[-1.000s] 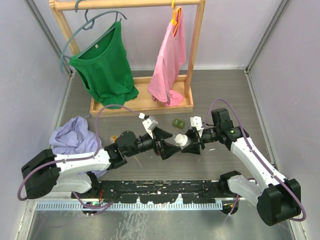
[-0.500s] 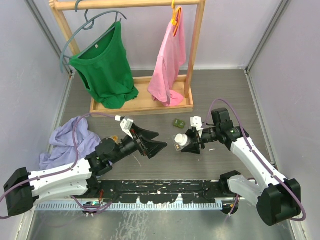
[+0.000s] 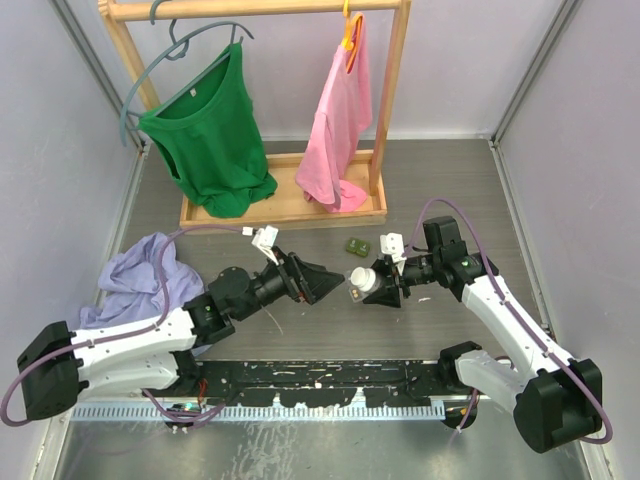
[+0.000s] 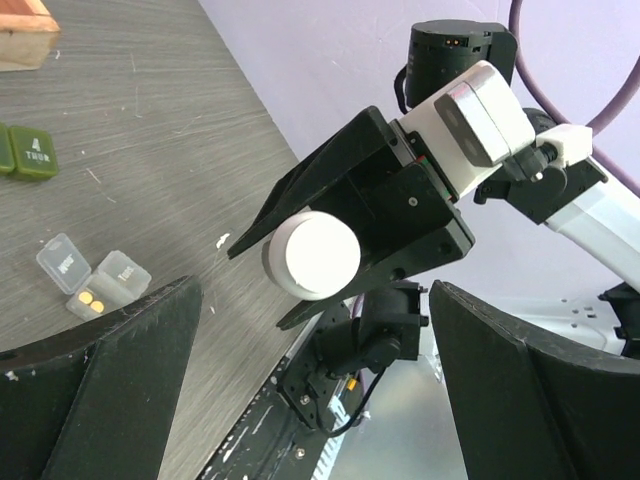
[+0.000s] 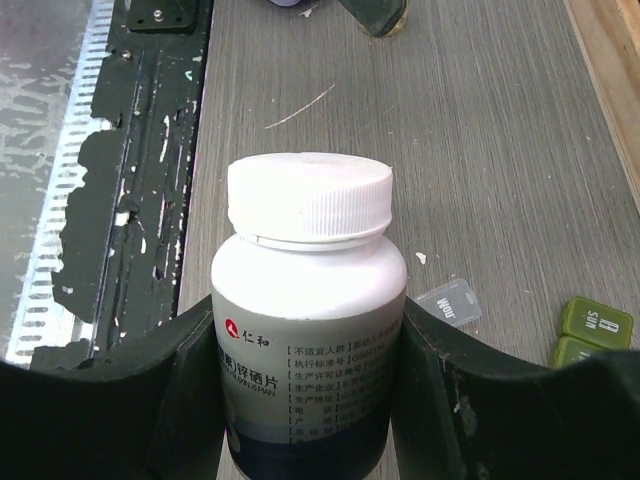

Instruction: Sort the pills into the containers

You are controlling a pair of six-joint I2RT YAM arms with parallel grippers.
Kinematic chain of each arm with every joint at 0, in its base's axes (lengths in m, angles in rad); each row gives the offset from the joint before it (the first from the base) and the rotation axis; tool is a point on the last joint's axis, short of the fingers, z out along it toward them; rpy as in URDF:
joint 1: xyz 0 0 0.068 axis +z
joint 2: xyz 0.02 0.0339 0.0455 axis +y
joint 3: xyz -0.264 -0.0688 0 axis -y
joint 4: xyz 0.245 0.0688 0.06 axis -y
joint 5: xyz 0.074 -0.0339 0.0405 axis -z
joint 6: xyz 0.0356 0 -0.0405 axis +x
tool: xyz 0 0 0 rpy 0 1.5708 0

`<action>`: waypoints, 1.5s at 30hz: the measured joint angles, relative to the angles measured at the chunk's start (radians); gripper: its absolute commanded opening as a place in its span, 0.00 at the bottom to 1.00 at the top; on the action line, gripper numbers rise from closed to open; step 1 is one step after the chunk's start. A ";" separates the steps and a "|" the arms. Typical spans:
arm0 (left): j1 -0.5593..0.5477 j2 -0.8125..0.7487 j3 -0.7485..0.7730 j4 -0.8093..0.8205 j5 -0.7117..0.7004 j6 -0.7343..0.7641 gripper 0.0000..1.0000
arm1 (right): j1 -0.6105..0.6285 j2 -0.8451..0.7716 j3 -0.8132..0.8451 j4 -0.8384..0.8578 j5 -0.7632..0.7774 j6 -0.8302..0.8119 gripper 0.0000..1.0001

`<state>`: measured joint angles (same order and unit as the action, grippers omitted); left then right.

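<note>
My right gripper (image 5: 305, 325) is shut on a white pill bottle (image 5: 305, 330) with Chinese print, held above the table with its white ribbed cap (image 5: 308, 200) on. The left gripper (image 4: 315, 295) stands wide open facing that cap (image 4: 312, 255), its fingers apart from it. On the table lies the clear container (image 4: 90, 280), open, with two yellow pills (image 4: 88, 298) in one compartment. The dark green container (image 4: 25, 152) lies farther back. From above, the left gripper (image 3: 325, 283) points right at the bottle (image 3: 358, 279) in the right gripper (image 3: 380, 287), with the green container (image 3: 357, 245) behind.
A wooden clothes rack (image 3: 285, 212) with a green shirt (image 3: 210, 140) and a pink shirt (image 3: 340, 120) stands at the back. A lavender cloth (image 3: 145, 270) lies crumpled at the left. A black mounting strip (image 3: 320, 385) runs along the near edge.
The left gripper drew back left from the bottle cap and stayed wide open, then moved right toward the cap again. The right gripper and bottle stayed put.
</note>
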<state>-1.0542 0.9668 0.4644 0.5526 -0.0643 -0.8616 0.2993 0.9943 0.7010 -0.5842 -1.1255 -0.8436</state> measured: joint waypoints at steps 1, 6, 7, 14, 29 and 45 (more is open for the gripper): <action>-0.003 0.014 0.015 -0.005 -0.003 -0.008 0.98 | 0.000 0.000 0.000 0.000 0.002 0.000 0.16; -0.038 0.081 0.084 -0.053 -0.040 -0.023 0.98 | 0.000 0.000 0.000 0.000 0.008 -0.004 0.16; -0.047 0.096 0.101 -0.071 -0.051 -0.026 0.98 | 0.000 0.000 0.000 0.000 0.010 -0.004 0.16; -0.128 0.153 0.245 -0.255 -0.195 -0.045 0.98 | 0.000 0.000 0.000 0.000 0.017 -0.010 0.16; -0.151 0.253 0.344 -0.370 -0.310 -0.130 0.89 | 0.000 0.000 0.000 0.000 0.022 -0.011 0.16; -0.151 0.284 0.367 -0.388 -0.307 -0.179 0.67 | 0.000 0.000 0.000 0.000 0.022 -0.011 0.16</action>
<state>-1.2053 1.2507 0.8310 0.1642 -0.3710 -1.0405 0.2993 0.9943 0.7010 -0.5842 -1.1034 -0.8547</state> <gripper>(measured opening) 0.683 0.588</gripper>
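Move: The white cap of the pill bottle lies about 7 cm to the left hand's right, 3 cm ahead and some 3 cm below it. Some 22 cm below that hand are the clear pill box, 6 cm to its right and 4 cm ahead, and the green pill box, 6 cm right and 13 cm ahead. The cap sits about 2 cm left of the right hand, 1 cm ahead and 4 cm above. The open left hand reaches about 5 cm right to straddle the held bottle's cap, partly closing its fingers. ##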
